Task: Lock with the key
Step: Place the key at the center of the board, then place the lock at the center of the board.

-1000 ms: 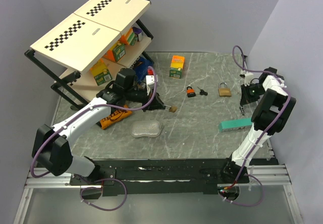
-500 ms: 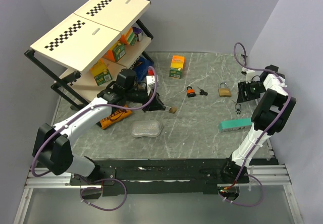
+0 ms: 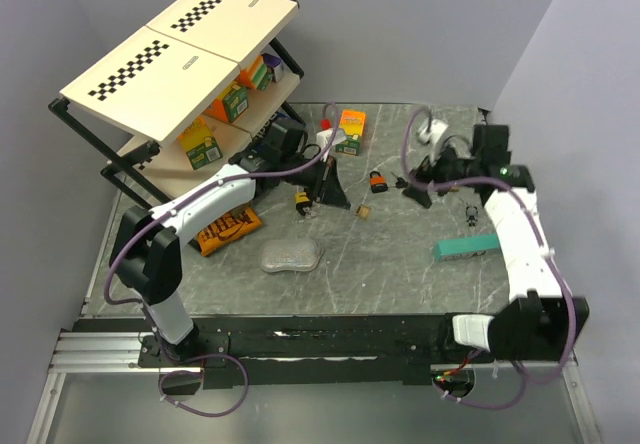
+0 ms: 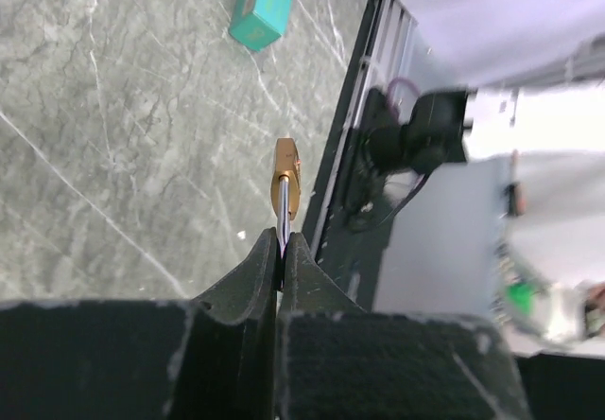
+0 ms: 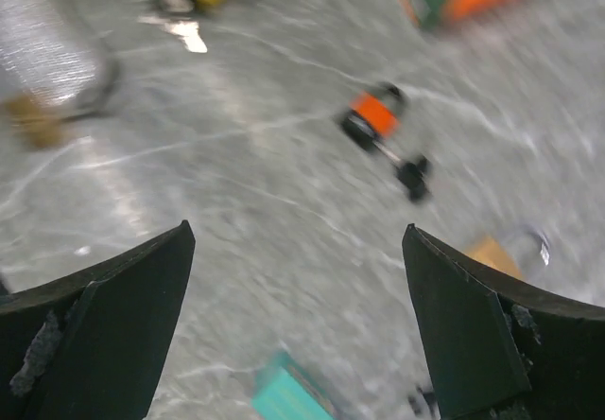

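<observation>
My left gripper (image 3: 352, 205) is shut on the silver shackle of a small brass padlock (image 3: 366, 210), which sticks out past the fingertips in the left wrist view (image 4: 285, 179) just above the table. My left gripper (image 4: 281, 250) shows no gap between its jaws. An orange padlock (image 3: 378, 180) with a black key (image 3: 400, 180) beside it lies at mid table. My right gripper (image 3: 418, 190) is open and empty above the table, right of that key. The right wrist view, with my right gripper (image 5: 296, 236), shows the orange padlock (image 5: 373, 117), the key (image 5: 413, 174) and a larger brass padlock (image 5: 496, 250).
A teal box (image 3: 465, 248) lies at the right front. A silver pouch (image 3: 291, 256) and an orange snack bag (image 3: 225, 232) lie at the left front. An orange-green box (image 3: 350, 131) stands at the back. A shelf rack (image 3: 190, 74) fills the back left. A small yellow item (image 3: 301, 200) lies under the left arm.
My left arm has swung right from the shelf to mid table with the small brass padlock. My right arm has swung in from the far right edge toward the padlocks.
</observation>
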Available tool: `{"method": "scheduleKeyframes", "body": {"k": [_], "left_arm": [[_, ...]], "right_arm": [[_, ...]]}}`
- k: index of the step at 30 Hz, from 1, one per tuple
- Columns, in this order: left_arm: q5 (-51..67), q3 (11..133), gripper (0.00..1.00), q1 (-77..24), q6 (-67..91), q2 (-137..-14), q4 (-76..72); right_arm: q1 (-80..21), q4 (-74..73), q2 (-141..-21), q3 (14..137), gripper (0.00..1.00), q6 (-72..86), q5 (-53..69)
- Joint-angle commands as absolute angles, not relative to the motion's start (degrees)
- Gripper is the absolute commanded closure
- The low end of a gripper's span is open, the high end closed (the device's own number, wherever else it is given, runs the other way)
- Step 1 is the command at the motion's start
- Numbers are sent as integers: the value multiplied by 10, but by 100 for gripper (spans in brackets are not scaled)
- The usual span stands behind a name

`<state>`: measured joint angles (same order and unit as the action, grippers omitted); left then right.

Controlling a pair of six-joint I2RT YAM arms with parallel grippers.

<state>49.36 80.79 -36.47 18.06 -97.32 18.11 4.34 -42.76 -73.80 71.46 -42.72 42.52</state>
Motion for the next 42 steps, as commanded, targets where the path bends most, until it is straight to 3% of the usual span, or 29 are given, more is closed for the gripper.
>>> {"method": "scheduleKeyframes", "body": {"k": [1,10,15,27,33,34,35,37,38,42], "left_arm": [[491,859,99,-366,262,-991,211],[498,845,99,-369,283,-984,176],[493,847,99,-374,283,-985,176],[486,845,99,-374,285,-981,172],[481,843,99,-374,286,-980,167],[478,839,96,-374,285,-978,165],[473,838,85,-374,286,-976,163],[464,826,72,-372,285,-965,153],[451,821,57,-370,287,-961,148],[398,786,34,-364,259,-914,129]], "right_arm": [[-39,-367,-669,643,1,-442,453],[-177,-301,-634,585,2,-455,445],[-214,-272,-647,577,9,-464,415],[-239,-265,-658,560,55,-495,373],[-240,-272,-654,560,86,-492,367],[-239,-272,-652,559,94,-489,365],[-236,-274,-650,558,97,-481,362],[-225,-279,-646,554,99,-462,363],[-218,-282,-643,553,99,-454,366],[-152,-301,-646,549,99,-399,382]]}}
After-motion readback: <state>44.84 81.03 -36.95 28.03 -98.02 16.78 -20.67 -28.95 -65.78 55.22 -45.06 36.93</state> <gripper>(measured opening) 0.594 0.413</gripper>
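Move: The brass padlock is still held by its shackle in the left fingers, its body some 4 cm to the right of that hand and 2 cm lower. From the open right hand the body lies about 14 cm to the left, 7 cm back and 3 cm lower. On the table some 18 cm below the right hand, the orange padlock lies about 17 cm ahead and 10 cm left, and the black key 16 cm ahead and 3 cm left. The brass padlock changes hands: the right gripper swings some 14 cm left, about 7 cm back and a little down to it, turning some 25 degrees counter-clockwise, and pinches its body. The left hand stays nearly in place, tipping slightly as it waits, then opens off the shackle as the right hand starts easing back to the right and down. ##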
